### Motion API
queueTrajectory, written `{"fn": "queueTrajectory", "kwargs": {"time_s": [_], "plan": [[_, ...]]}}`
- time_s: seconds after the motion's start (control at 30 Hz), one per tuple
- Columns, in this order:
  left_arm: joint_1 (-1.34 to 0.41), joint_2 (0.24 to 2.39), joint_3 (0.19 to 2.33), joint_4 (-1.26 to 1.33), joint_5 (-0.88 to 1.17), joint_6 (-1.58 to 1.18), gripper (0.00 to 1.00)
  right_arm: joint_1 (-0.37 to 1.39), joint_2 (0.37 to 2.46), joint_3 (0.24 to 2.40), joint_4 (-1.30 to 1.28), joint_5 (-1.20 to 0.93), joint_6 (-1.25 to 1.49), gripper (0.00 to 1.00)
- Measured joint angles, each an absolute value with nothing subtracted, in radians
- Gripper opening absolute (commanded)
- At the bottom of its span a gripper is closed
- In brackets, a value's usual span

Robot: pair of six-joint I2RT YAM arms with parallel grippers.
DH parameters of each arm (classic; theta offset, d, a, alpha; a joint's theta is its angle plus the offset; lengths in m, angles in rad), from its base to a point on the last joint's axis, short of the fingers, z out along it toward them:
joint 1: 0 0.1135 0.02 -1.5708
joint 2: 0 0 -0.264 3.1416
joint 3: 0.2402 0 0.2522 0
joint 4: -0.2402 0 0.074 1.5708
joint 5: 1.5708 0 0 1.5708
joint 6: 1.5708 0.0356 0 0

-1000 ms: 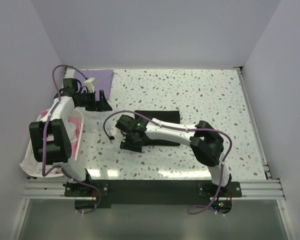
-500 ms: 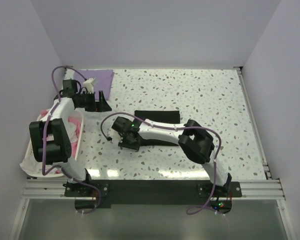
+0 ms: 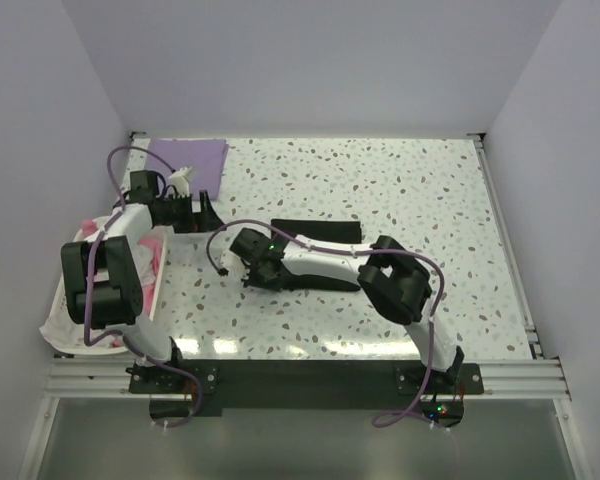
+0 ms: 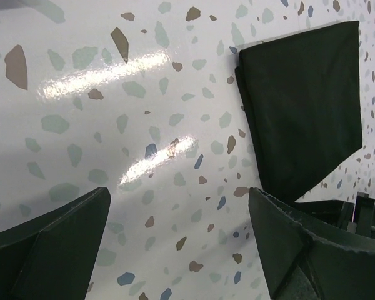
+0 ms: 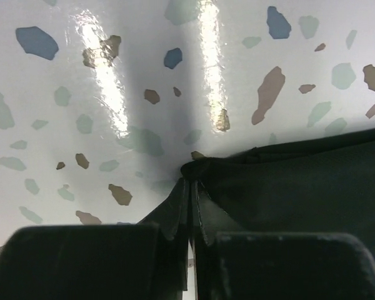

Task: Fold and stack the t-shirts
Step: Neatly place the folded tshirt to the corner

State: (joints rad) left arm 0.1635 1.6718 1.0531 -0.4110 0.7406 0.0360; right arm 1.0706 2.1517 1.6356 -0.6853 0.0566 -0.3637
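Note:
A folded black t-shirt (image 3: 320, 231) lies mid-table, partly under my right arm. My right gripper (image 3: 256, 277) is at its near-left corner, and in the right wrist view the right gripper (image 5: 190, 184) is shut on a pinch of the black t-shirt's (image 5: 300, 187) edge. The lavender t-shirt (image 3: 190, 153) lies as a flat square at the far left. Near it, my left gripper (image 3: 208, 206) hovers over bare table. The left wrist view shows the left gripper (image 4: 180, 195) open and empty, with the black t-shirt (image 4: 306, 106) ahead of it.
A white lattice basket (image 3: 158, 272) holding pink and white cloth stands at the left edge beside the left arm. White walls close in the speckled table (image 3: 410, 190) on three sides. A purple cable loops off each arm.
My right gripper has closed onto the black t-shirt's corner. The left gripper has drifted slightly nearer and to the right, still open.

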Motion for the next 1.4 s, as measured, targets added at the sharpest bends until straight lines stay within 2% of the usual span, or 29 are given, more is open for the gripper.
{"fn": "queueTrajectory", "kwargs": {"time_s": [0.4, 0.67, 1.07, 1.4], "plan": [[0.163, 1.672, 0.929, -0.230, 0.785, -0.173, 1.00, 0.929, 2.065, 1.611, -0.682, -0.116, -0.381, 0.00], [0.138, 1.722, 0.901, -0.057, 0.834, -0.367, 1.00, 0.921, 2.024, 1.612, -0.696, -0.155, -0.394, 0.00], [-0.083, 1.841, 0.890, 0.099, 0.835, -0.598, 1.00, 0.923, 2.020, 1.612, -0.719, -0.176, -0.414, 0.00], [-0.175, 1.866, 0.903, 0.157, 0.783, -0.748, 1.00, 0.923, 1.960, 1.610, -0.722, -0.169, -0.432, 0.00]]}}
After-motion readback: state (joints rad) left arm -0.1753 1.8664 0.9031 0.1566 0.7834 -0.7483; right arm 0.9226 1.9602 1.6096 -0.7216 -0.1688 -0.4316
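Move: The folded black t-shirt's middle lies about 25 cm to the left hand's right, 5 cm back and 7 cm below; its far left corner is nearer, some 13 cm right and 3 cm ahead. From that hand the folded purple t-shirt lies roughly 16 cm ahead and 12 cm left. The right hand already pinches the black t-shirt's near left corner, the middle being about 13 cm right, 7 cm ahead and 1 cm below. Upward, with a short shift forward and right at the start, the right hand lifts the pinched near left corner of the black t-shirt about 7 cm, pausing partway. The left hand sinks a little, then sweeps some 15 cm right to the shirt's far left part, its left side dipping and its fingers tipping down while they stay wide open. ##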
